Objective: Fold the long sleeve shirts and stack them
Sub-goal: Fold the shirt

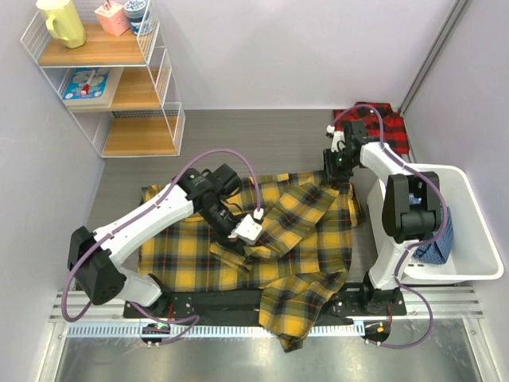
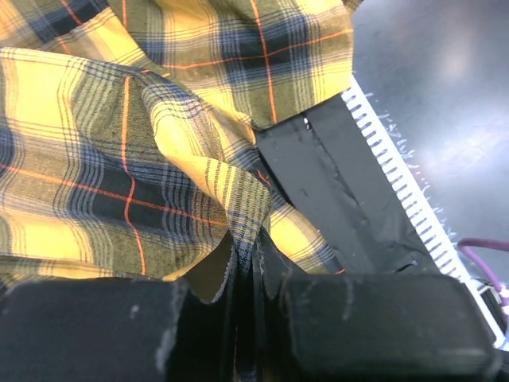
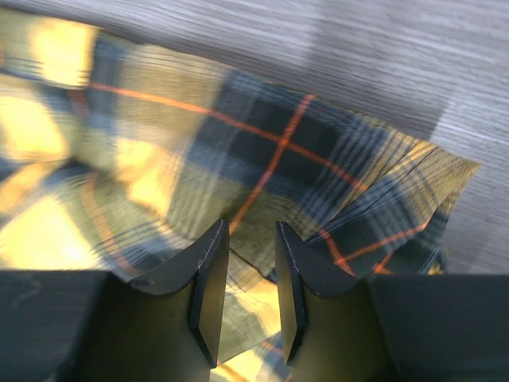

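A yellow plaid long sleeve shirt (image 1: 191, 255) lies spread across the table, rumpled in the middle, with one part hanging over the near edge. My left gripper (image 1: 250, 231) is over its centre, shut on a raised fold of the yellow cloth (image 2: 119, 159), which is pinched between the jaws (image 2: 253, 255). My right gripper (image 1: 338, 171) is at the shirt's far right corner. In the right wrist view its jaws (image 3: 251, 231) stand a little apart just above the plaid cloth (image 3: 262, 151), which is blurred. A folded red-and-black shirt (image 1: 374, 119) lies at the back right.
A white bin (image 1: 477, 231) with a blue cloth (image 1: 436, 243) inside it stands at the right. A wire shelf (image 1: 119, 79) with small items is at the back left. A black strip (image 2: 334, 183) runs along the table's near edge.
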You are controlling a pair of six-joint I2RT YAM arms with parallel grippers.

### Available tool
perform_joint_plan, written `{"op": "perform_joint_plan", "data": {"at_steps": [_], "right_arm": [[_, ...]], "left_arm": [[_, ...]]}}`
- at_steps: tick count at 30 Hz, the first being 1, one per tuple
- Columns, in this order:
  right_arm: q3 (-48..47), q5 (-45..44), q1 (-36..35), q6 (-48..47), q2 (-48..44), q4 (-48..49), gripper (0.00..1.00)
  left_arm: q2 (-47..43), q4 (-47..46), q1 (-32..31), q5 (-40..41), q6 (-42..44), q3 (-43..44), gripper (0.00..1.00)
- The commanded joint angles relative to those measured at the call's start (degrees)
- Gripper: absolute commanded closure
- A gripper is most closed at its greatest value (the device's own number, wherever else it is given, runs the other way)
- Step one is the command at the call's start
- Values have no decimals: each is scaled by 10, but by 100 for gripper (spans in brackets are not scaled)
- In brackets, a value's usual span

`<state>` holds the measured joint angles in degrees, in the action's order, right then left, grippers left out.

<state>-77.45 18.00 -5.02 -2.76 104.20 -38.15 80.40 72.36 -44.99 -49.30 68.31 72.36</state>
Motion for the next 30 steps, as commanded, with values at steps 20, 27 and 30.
{"op": "perform_joint_plan", "data": {"at_steps": [20, 27, 30], "right_arm": [[-88, 153, -35, -97, -61, -126, 46], [-15, 229, -79, -65, -110, -88, 39], [7, 251, -99, -48, -110, -76, 39]], "left_arm": [[217, -367, 256, -59, -523, 19, 55], [69, -426, 302, 36, -524, -66, 34], [-35, -417, 243, 110, -474, -145, 30]]}}
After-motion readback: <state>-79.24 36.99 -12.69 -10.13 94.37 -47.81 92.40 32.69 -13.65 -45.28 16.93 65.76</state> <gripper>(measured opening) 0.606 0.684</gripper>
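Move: The left gripper holds the tip of the far sleeve about 15 cm above the shirt; its spot on the shirt's body lies some 13 cm ahead, straight out, and 15 cm down. The other sleeve, hanging over the front edge, is about 16 cm right and 9 cm back of this gripper. The right gripper, part open, has the sleeve's shoulder fold some 5 cm below it; the red shirt is about 15 cm ahead and 9 cm to its right. Draw the left gripper about 4 cm right with the sleeve tip, then sweep it some 20 cm forward over the shirt, dipping and bearing left, opening wide to let go of the sleeve and turning about 65 degrees counter-clockwise. Meanwhile sink the right gripper towards the shoulder fold, then lift it well clear, left and back, spreading its fingers. ##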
